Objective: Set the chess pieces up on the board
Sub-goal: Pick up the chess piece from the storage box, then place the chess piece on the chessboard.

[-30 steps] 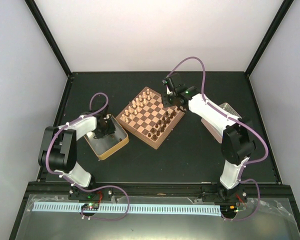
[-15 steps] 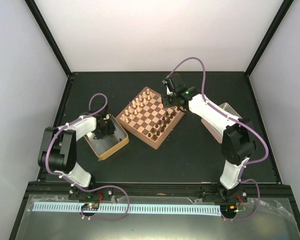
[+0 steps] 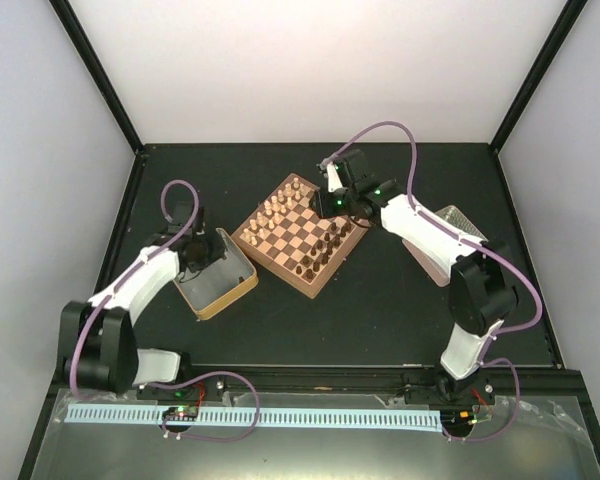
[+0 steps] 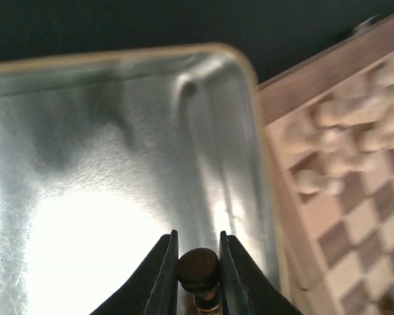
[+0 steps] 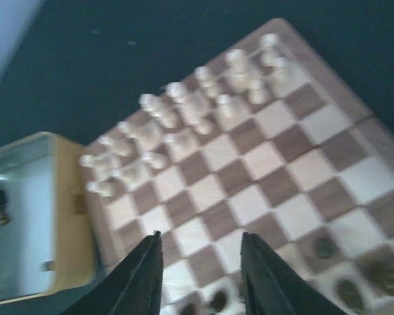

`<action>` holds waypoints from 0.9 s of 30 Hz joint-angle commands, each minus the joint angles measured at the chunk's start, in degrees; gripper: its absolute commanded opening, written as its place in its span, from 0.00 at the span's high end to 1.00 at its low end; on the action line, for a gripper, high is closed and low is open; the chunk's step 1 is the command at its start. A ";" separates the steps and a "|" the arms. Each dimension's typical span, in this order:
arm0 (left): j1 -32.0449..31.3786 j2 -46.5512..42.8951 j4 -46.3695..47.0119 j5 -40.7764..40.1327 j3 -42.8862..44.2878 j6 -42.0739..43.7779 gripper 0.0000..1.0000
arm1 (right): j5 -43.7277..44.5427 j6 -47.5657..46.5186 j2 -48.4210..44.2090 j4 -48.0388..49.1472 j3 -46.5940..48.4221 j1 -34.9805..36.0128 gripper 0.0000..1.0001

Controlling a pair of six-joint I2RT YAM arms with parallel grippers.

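In the left wrist view, my left gripper (image 4: 198, 244) is shut on a dark brown chess piece (image 4: 198, 268), held over the metal tray (image 4: 118, 151). From above, the left gripper (image 3: 194, 258) hangs over that tray (image 3: 220, 290), left of the board (image 3: 271, 266). Dark pieces (image 3: 325, 245) stand along the board's right side and pale ones (image 3: 275, 210) along its left. My right gripper (image 3: 330, 203) hovers over the board's far right corner. In its wrist view the right gripper (image 5: 200, 244) is open and empty above bare squares of the board (image 5: 269, 164), with dark pieces (image 5: 325, 247) just below right.
Pale chessmen (image 5: 184, 105) fill the far rows of the board. The left tray (image 5: 26, 216) touches the board's left rim. A second metal tray (image 3: 462, 220) lies to the right, partly under the right arm. Black frame posts and walls ring the dark table.
The left jaws have closed on the dark piece above the tray, and that arm has risen. The right gripper has moved a little left over the board and its jaws stand slightly wider.
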 commanded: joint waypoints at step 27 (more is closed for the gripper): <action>-3.58 -0.28 29.13 38.63 8.41 -40.98 0.90 | -26.66 9.75 -2.26 28.40 -9.76 5.24 0.42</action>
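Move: The left hand already grips a dark chess piece over the storage box; the right gripper it is taken to is about 22 cm right, 9 ahead and 10 higher. From the left hand, the box's middle lies some 5 cm back, 1 left, the chessboard's 19 right and 3 ahead, both about 6 below. From the right hand, the held piece is roughly 22 cm left, 9 back, 10 below; the chessboard's middle 6 back, 2 left, 16 below. Left hand raises its piece about 14 cm, swinging right; right gripper opens, coming 10 cm left towards it. ##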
